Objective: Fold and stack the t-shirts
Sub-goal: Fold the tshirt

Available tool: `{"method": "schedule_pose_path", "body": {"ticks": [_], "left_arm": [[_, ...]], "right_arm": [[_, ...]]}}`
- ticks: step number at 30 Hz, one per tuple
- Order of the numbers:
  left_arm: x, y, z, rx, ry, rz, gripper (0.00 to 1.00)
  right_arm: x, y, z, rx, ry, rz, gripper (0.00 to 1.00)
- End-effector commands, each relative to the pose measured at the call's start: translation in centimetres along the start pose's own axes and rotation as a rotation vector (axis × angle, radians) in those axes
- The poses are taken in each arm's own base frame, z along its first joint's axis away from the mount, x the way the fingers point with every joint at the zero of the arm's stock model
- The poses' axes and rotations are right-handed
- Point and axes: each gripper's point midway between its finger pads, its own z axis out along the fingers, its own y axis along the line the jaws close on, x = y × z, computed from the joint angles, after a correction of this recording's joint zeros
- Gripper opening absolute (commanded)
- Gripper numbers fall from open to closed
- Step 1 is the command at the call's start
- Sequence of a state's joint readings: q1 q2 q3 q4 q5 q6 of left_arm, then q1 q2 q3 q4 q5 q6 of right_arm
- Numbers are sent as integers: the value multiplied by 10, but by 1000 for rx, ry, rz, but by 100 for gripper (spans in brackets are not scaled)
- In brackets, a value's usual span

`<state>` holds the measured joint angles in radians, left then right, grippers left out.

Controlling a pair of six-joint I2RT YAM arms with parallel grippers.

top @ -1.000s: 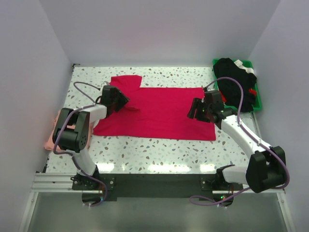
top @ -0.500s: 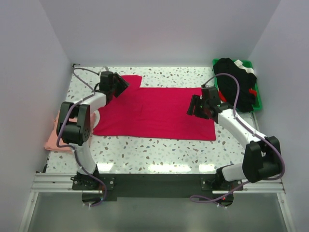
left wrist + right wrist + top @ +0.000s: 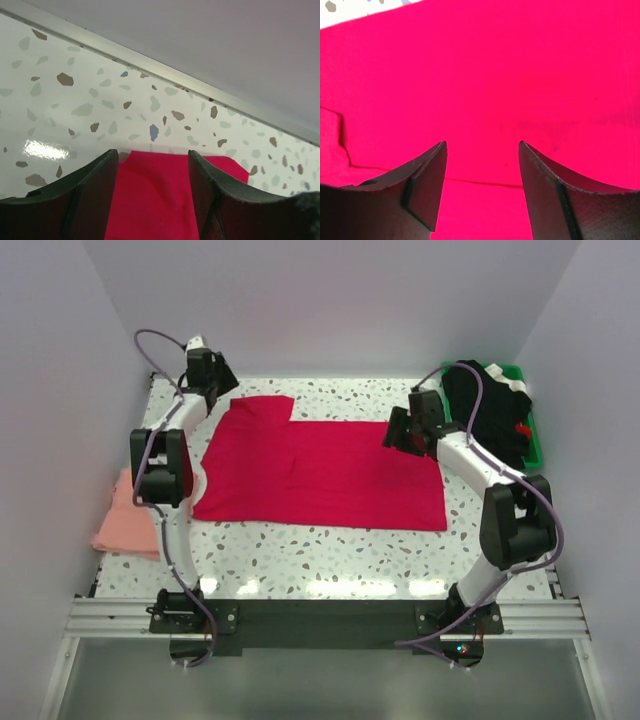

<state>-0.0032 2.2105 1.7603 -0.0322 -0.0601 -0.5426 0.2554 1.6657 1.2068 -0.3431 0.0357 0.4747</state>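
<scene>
The crimson-red t-shirt (image 3: 320, 472) lies spread flat in the middle of the table. My left gripper (image 3: 222, 378) is open above the shirt's far left sleeve corner; the left wrist view shows that red corner (image 3: 155, 200) between my open fingers. My right gripper (image 3: 394, 435) is open over the shirt's far right edge; the right wrist view is filled with red cloth (image 3: 485, 75) and a fold seam. The salmon-pink t-shirt (image 3: 122, 518) lies folded at the table's left edge, partly behind the left arm.
A green bin (image 3: 527, 435) at the far right holds dark clothes (image 3: 490, 405). The back wall edge (image 3: 165, 75) runs just beyond the left gripper. Speckled table (image 3: 330, 550) shows in front of the red shirt.
Both grippers have moved away from me: the left from the shirt's left sleeve to the far left corner by the back wall, the right up along the shirt's right edge. The shirt lies as before.
</scene>
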Motion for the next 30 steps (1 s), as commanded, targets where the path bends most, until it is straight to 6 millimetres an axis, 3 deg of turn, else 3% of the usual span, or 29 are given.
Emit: {"method": "schedule_pose_path", "body": {"ticks": [1,8,17,30], "left_arm": [[-1,3,15,-8,9,143,63],[32,10,34,13,74,129,66],[60,-2,42,125,137,103,68],[61,6,45,91,134,117,65]], "right_arm": [[-35,10,2,-21,-81,-19,62],[-41,-9,26,23,-44,12,62],[-46,-22,43,38,-32,45,62],[-59,-38,53,60,-24,79,62]]}}
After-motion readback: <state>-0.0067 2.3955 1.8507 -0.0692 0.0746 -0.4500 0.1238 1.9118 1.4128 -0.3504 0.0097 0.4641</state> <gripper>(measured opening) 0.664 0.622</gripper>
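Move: The red t-shirt's far left edge, near its corner, lies almost under the left gripper: some 10 cm below, 1 cm ahead and 2 cm right. The table's far edge is about 8 cm ahead of this hand. The t-shirt's far right corner is about 14 cm ahead of the right gripper, 12 cm to its right and 10 cm below; the green bin's middle stands some 18 cm right of that corner, about level with it. Lower the left gripper about 8 cm towards the far left edge of the red t-shirt, easing forward at first, pausing partway down to shift a little right before sinking on, and turn it some 10 degrees clockwise, fingers kept open around the edge. Meanwhile bring the open right gripper forward about 6 cm, rightward and somewhat down, over the shirt towards its far right corner. ##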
